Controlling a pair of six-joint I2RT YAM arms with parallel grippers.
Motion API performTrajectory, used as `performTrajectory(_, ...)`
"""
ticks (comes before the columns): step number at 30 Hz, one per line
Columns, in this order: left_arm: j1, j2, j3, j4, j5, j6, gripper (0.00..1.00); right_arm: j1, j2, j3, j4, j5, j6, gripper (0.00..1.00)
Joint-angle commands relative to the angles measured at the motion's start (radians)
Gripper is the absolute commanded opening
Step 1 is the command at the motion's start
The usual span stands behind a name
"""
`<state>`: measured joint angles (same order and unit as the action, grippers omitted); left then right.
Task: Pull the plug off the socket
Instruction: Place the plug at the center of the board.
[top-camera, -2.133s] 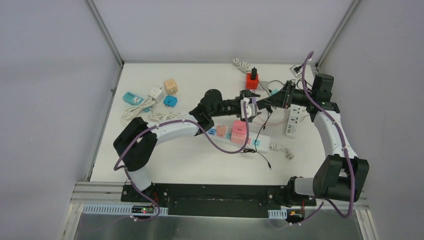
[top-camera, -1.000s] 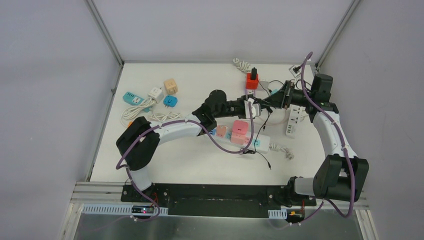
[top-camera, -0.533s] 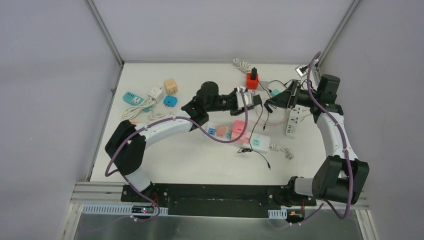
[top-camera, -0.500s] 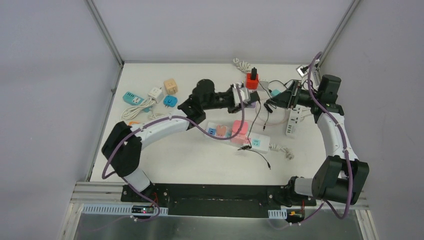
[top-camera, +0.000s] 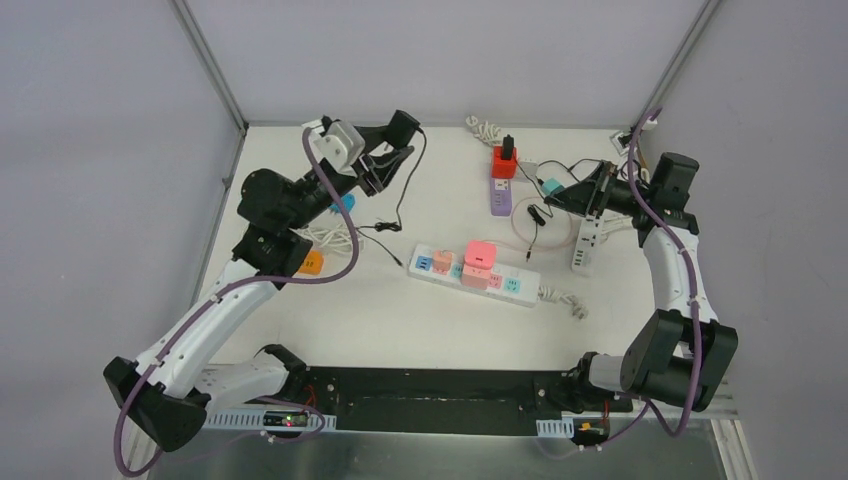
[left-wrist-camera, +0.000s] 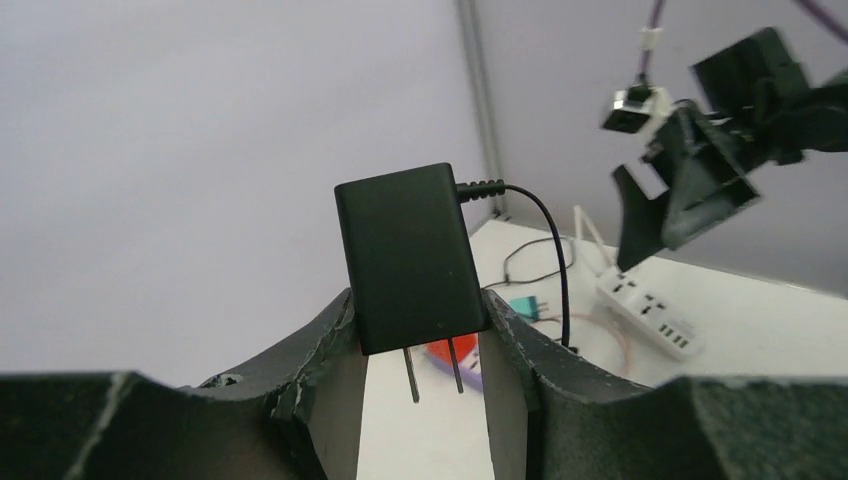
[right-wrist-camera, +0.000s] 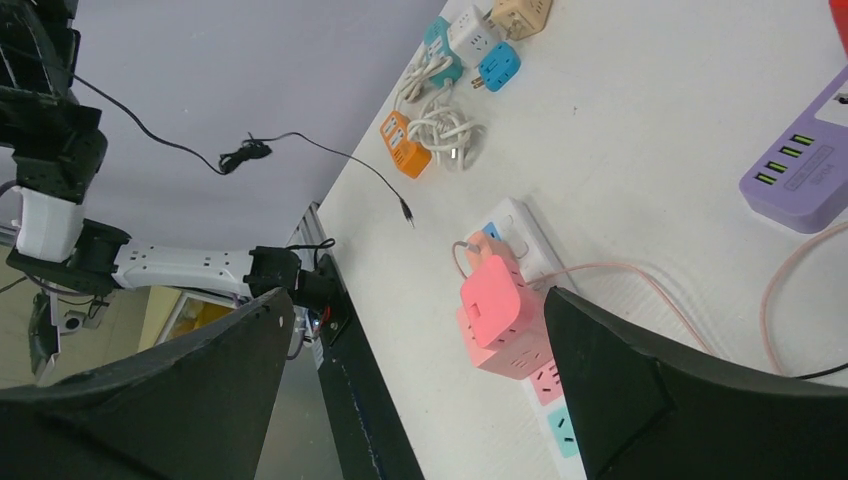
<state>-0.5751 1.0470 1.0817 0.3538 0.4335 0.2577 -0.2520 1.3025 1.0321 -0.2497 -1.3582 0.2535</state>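
My left gripper (left-wrist-camera: 420, 335) is shut on a black plug (left-wrist-camera: 410, 258), gripping its sides with the two prongs bare and pointing down between the fingers. In the top view the plug (top-camera: 404, 124) is held high over the table's back left, away from any socket. Its thin black cable (top-camera: 398, 200) hangs in the air above the table. The purple socket strip (top-camera: 498, 196) lies at back centre, also visible in the right wrist view (right-wrist-camera: 800, 175). My right gripper (top-camera: 570, 196) hovers open to the right of the strip, with nothing between its fingers (right-wrist-camera: 660, 390).
A white power strip (top-camera: 510, 285) with a pink cube adapter (top-camera: 478, 262) lies mid-table. A red cube socket (top-camera: 504, 161) stands behind the purple strip. Another white strip (top-camera: 585, 243) lies at the right. Blue, white, tan and orange adapters (top-camera: 312, 186) with coiled cords sit at the left.
My left arm has swung from the purple strip up to the back left, carrying the black plug and its cable. My right gripper has opened wide and drawn back slightly to the right.
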Motion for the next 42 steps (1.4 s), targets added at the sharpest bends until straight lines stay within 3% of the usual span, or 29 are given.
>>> performTrajectory(1, 0.015, 0.022, 0.031, -0.12, -0.309, 0.04, 0.0, -0.017, -0.013, -0.002, -0.01, 0.019, -0.062, 1.0)
performTrajectory(5, 0.065, 0.165, 0.092, -0.119, -0.362, 0.045, 0.0, -0.023, -0.004, -0.001, -0.039, 0.03, -0.093, 1.0)
performTrajectory(11, 0.228, 0.388, 0.16, -0.022, -0.3, -0.107, 0.0, -0.024, -0.001, 0.003, -0.076, 0.039, -0.131, 1.0)
performTrajectory(16, 0.291, 0.492, 0.177, 0.029, -0.288, -0.192, 0.0, -0.024, 0.004, 0.005, -0.09, 0.043, -0.144, 1.0)
performTrajectory(42, 0.326, 0.611, 0.26, -0.065, -0.298, -0.236, 0.0, -0.024, 0.003, 0.005, -0.112, 0.052, -0.166, 1.0)
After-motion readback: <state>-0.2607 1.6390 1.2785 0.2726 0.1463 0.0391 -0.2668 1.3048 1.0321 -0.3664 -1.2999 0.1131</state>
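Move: The left hand holds the black charger high up; a clear patch of the far-left table lies about 24 cm ahead, 10 cm to the left and 46 cm below. The beige cube plug is some 31 cm ahead and 19 cm left, the blue plug 20 cm ahead and 18 cm left, the white plug 25 cm ahead and 27 cm left, all roughly 45 cm below. From the idle right hand, that patch is about 22 cm ahead, 50 cm left and 27 cm below. Carry the black charger with the left gripper quickly forward about 23 cm, then increasingly down, some 18 cm in all, drifting left towards the far-left table beside the beige cube plug. Swing the fingers counter-clockwise and tip them down, about 30 degrees each, until they point mostly forward; keep the grip and hold there, still well above the table. ##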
